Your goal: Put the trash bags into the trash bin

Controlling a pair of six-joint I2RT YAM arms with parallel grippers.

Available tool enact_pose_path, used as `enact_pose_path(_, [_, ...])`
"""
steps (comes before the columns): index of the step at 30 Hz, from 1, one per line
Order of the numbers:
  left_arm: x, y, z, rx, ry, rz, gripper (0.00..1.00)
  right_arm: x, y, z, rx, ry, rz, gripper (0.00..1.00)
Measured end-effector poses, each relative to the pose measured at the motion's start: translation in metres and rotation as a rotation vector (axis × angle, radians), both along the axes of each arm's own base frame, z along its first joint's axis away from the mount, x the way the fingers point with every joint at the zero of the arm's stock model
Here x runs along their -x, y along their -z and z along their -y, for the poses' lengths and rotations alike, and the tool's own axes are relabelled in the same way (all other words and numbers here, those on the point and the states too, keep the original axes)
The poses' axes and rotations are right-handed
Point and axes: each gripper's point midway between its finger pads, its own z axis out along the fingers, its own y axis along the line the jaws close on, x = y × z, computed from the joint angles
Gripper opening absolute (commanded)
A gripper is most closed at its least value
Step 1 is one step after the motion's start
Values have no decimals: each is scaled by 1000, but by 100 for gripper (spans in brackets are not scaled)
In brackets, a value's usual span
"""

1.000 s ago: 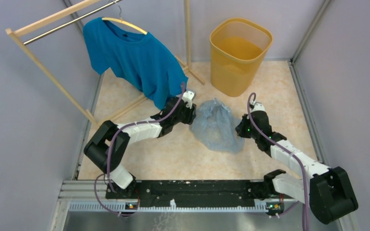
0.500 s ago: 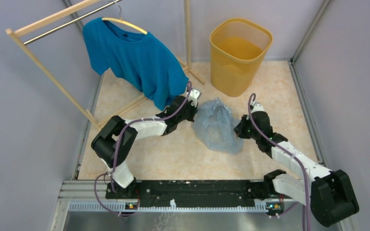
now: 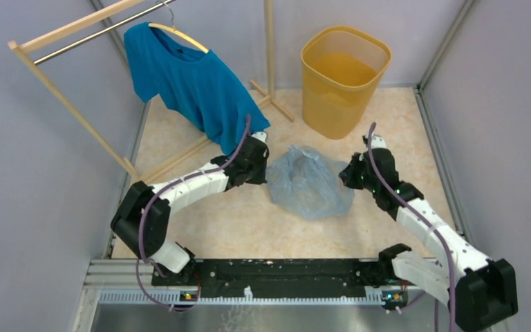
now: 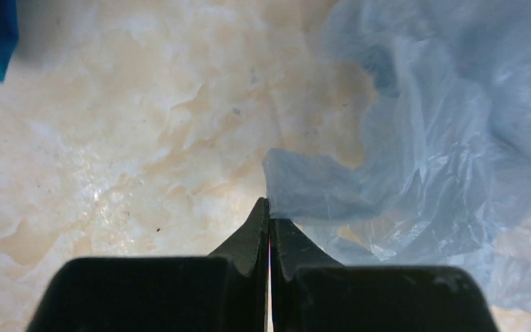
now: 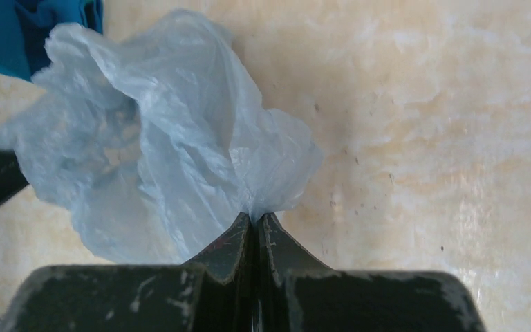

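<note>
The trash bag (image 3: 308,183), a wrinkled pale blue film, lies spread on the floor between my two grippers. My left gripper (image 3: 261,164) is at its left edge, and in the left wrist view the left gripper (image 4: 268,211) is shut, with a corner of the bag (image 4: 442,138) pinched at its tips. My right gripper (image 3: 350,177) holds the bag's right edge. In the right wrist view the right gripper (image 5: 254,220) is shut on a gathered fold of the bag (image 5: 159,138). The yellow trash bin (image 3: 346,76) stands upright and open behind the bag.
A teal T-shirt (image 3: 193,83) hangs on a wooden rack (image 3: 76,28) at the back left, its hem just above my left wrist. Rack feet (image 3: 273,104) reach toward the bin. Grey walls close in both sides.
My left gripper has shut on the bag's left edge and drawn back left, so the bag now lies wider. The right gripper rose slightly, still gripping.
</note>
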Motion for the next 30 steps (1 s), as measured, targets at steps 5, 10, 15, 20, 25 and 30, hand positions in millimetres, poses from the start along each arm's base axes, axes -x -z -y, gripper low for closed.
enact_pose_path(5, [-11, -98, 38, 97, 150, 40, 0, -43, -64, -18, 32, -45, -8, 0])
enact_pose_path(10, [-4, -361, 77, 451, 363, 557, 0, -51, -275, -44, -106, -181, 486, 0])
enact_pose_path(15, [104, -451, 2, 672, 409, 930, 0, 62, -382, -24, -264, -305, 998, 0])
enact_pose_path(20, [61, -295, 3, 521, 213, 684, 0, 30, -233, -45, -273, -331, 731, 0])
enact_pose_path(25, [73, -55, -21, 73, 155, 127, 0, 46, 0, -46, -182, -288, 4, 0])
enact_pose_path(30, [47, -205, 11, 204, 245, 356, 0, 6, -161, -63, -191, -350, 253, 0])
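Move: The trash bin stands about 32 cm ahead and 22 cm to the right of the left hand; from the right hand it is some 35 cm straight ahead. The held trash bag lies between the hands, its middle about level, some 12 cm right of the left hand and 9 cm left of the right hand, a few centimetres below. The hanging blue shirt is about 15 cm ahead, 19 cm left and 15 cm above the left hand. With the fingers of both hands staying shut on opposite sides of the bag's rim, the two arms whip it upward together, about 45 cm on the left and 38 cm on the right, drawing back near the top while the fingertips tip up by some 55 degrees. They then swing it down to near the starting height as the wrists tip forward again and at once begin a second upswing, the right hand ending a little closer in towards the left. ##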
